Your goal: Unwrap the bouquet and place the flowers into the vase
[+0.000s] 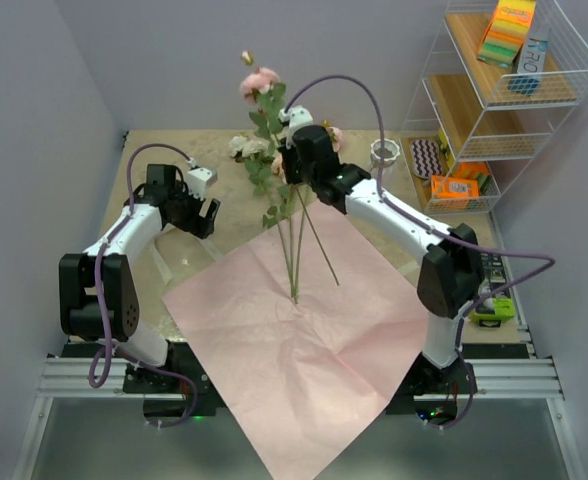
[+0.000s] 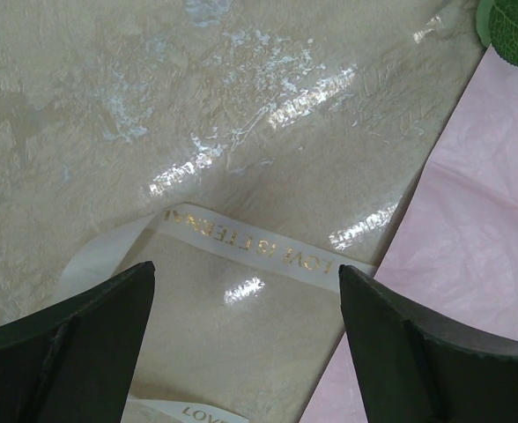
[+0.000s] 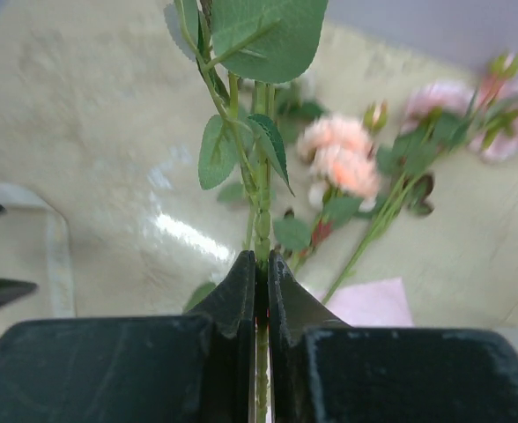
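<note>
The bouquet is unwrapped: its pink paper (image 1: 304, 340) lies flat on the table. My right gripper (image 1: 296, 182) (image 3: 262, 257) is shut on a single thin green flower stem (image 1: 259, 82). It is held upright, pink bloom high and stem end hanging down to the paper (image 1: 294, 292). More flowers (image 1: 249, 148) (image 3: 338, 159) lie on the table behind. The small white vase (image 1: 384, 153) stands to the right of them. My left gripper (image 1: 206, 215) (image 2: 246, 269) hangs open over the cream ribbon (image 2: 241, 247), holding nothing.
A white wire rack (image 1: 504, 100) with coloured boxes stands at the back right. A green and black tool (image 1: 492, 310) lies by the right arm's base. The paper's edge (image 2: 488, 238) and a leaf (image 2: 514, 26) show in the left wrist view.
</note>
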### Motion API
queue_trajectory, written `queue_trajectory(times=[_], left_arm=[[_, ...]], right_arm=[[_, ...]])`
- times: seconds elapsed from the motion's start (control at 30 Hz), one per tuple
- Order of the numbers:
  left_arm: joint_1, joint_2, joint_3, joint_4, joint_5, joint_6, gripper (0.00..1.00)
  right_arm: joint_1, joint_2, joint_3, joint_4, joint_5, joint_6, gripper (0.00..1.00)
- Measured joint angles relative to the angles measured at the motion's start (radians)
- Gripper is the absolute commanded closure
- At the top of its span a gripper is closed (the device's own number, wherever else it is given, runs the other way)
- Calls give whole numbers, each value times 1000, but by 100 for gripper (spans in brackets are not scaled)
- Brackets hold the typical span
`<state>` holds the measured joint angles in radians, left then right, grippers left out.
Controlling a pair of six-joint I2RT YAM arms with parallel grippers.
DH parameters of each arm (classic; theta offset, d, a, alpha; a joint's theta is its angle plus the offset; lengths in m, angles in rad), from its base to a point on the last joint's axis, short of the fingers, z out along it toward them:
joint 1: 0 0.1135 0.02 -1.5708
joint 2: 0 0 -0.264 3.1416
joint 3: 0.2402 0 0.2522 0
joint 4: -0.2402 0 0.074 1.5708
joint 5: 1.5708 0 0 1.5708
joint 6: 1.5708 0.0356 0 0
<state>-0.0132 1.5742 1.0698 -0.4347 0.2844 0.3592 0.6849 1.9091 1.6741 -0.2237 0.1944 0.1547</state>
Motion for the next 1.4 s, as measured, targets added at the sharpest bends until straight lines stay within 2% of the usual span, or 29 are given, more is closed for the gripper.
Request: queue_trajectory(times=[0.13, 0.27, 0.57, 0.7, 1.03, 1.4], left_arm=[[0, 0, 0, 0, 1, 0, 11], [2, 0, 0, 0, 2, 0, 11], [6, 0, 0, 0, 16, 3, 11], [15, 0, 0, -1, 23, 13, 11], [33, 6, 0, -2, 26, 26, 11], [33, 15, 0, -8, 28, 27, 12]], right_arm=[[0, -101, 56, 66, 58, -53, 100], [-10, -172, 88, 215, 187, -153, 100], [-155, -196, 104, 631, 311, -366, 100], [-169, -196, 106, 763, 314, -454, 100], [-209, -190, 131, 950, 346, -544, 100], [-248, -191, 103, 1048, 365, -583, 100]])
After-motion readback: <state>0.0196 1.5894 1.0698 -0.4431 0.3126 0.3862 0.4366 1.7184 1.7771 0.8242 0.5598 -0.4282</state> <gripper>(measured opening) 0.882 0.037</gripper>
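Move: Off to the right of the right hand, which already holds a pink rose by its stem, stands the vase: about 21 cm right, 3 cm ahead, its middle some 8 cm lower. On the table about 17 cm below this hand, the peach rose lies 13 cm straight ahead, the white roses 17 cm ahead and 7 cm left, the other pink roses 19 cm ahead and 11 cm right. From the left hand, the vase is roughly 37 cm right, 4 cm ahead and 5 cm up. Sweeping the pink rose up off the bunch, the right arm rises about 37 cm, fast at first, while swinging some 24 cm right until the hand is high above the vase. On the way the wrist tips up strongly and turns clockwise, taking the fingers from slanting down to slanting up and forward. The shut fingers keep their pinch on the stem. ##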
